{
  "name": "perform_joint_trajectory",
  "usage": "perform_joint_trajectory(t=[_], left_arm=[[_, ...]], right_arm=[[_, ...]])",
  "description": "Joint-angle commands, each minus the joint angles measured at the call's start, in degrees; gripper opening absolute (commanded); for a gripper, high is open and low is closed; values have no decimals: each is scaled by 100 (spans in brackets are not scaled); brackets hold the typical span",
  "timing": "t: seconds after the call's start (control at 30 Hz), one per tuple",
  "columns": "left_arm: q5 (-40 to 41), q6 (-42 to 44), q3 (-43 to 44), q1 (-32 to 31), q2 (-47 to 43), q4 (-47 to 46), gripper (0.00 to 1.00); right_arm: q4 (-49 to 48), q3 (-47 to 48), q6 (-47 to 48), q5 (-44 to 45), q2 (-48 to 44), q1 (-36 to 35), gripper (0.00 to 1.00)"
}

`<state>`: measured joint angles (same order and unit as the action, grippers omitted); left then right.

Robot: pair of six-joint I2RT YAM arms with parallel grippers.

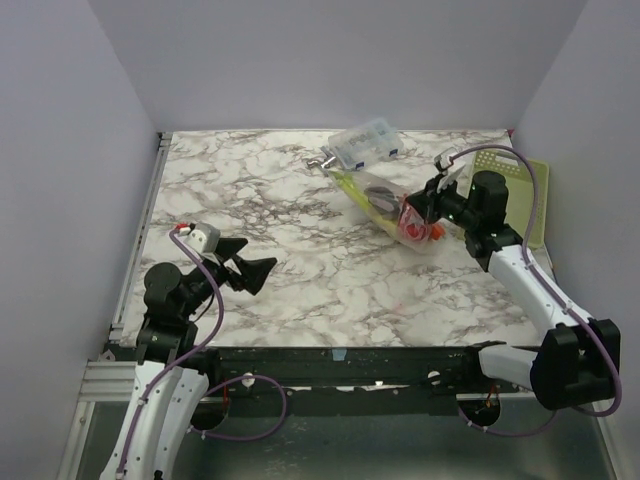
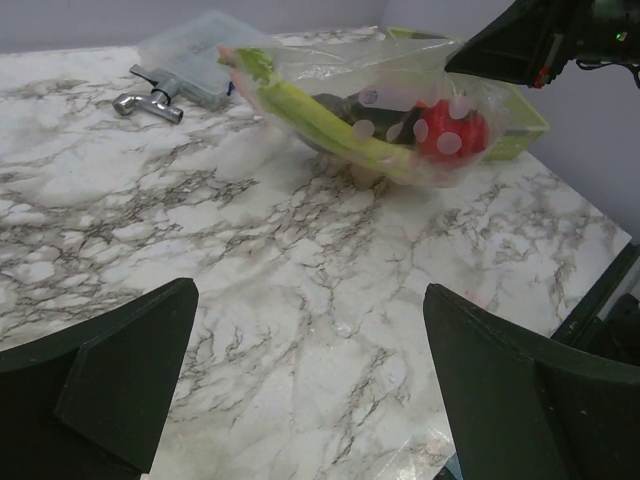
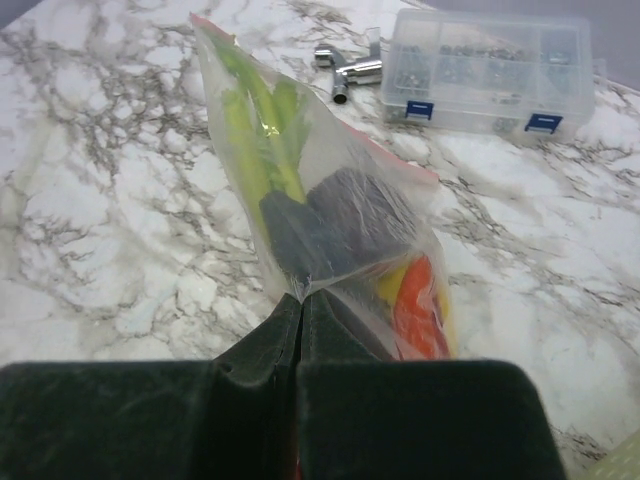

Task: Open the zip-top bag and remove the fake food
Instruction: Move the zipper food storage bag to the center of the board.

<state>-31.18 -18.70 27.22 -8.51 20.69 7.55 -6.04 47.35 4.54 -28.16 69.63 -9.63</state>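
Observation:
The zip-top bag (image 1: 383, 203) is a clear crinkly bag stretched over the marble table toward the back right. My right gripper (image 1: 428, 208) is shut on its near end, pinching the plastic between the fingertips (image 3: 302, 300). Inside the bag (image 3: 320, 190) lies the fake food: a pale green stalk (image 3: 262, 140), a dark purple piece (image 3: 340, 225) and an orange-red piece (image 3: 418, 305). The left wrist view shows the bag (image 2: 380, 110) with a red piece (image 2: 450, 130) in it. My left gripper (image 1: 262, 272) stands open and empty (image 2: 308, 295) over bare table, well to the left of the bag.
A small clear box with blue clasps (image 1: 365, 143) sits at the back, just past the bag's far end. A metal fitting (image 1: 322, 160) lies beside it. A light green basket (image 1: 535, 200) stands at the right edge, behind my right arm.

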Motion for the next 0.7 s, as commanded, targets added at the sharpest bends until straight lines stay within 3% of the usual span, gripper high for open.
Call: perform_joint_trajectory(t=[0.0, 0.13, 0.67], left_arm=[[-664, -60, -224, -309, 102, -572, 98], [-445, 331, -326, -669, 95, -506, 98], [-256, 2342, -711, -836, 150, -974, 99]], right_arm=[[46, -51, 182, -1197, -351, 81, 1], [271, -9, 322, -1726, -430, 93, 1], [1030, -176, 1137, -3535, -553, 96, 1]])
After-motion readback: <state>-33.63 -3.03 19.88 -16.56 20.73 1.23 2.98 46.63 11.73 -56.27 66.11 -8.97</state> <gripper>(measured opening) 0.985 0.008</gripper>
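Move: The bag of fake food already hangs from the shut right fingers, its middle about 6 cm left of that hand, 2 cm ahead and 7 cm below. It is bound for the board's open middle, roughly 14 cm left, 6 cm back and 18 cm below the right hand. The green basket stands some 25 cm right and 10 cm ahead, the parts box about 8 cm left and 27 cm ahead. From the open left hand, the bag is some 28 cm right, 18 cm ahead and 9 cm lower. Back towards the base and leftward, about 8 and 5 cm at nearly level height, the right hand carries the pinched bag towards the middle of the board while swinging nearly 30 degrees counter-clockwise. The left hand, empty and wide open, first slides about 3 cm right and slightly back, then sinks some 4 cm, rolling so that its left side rises. ##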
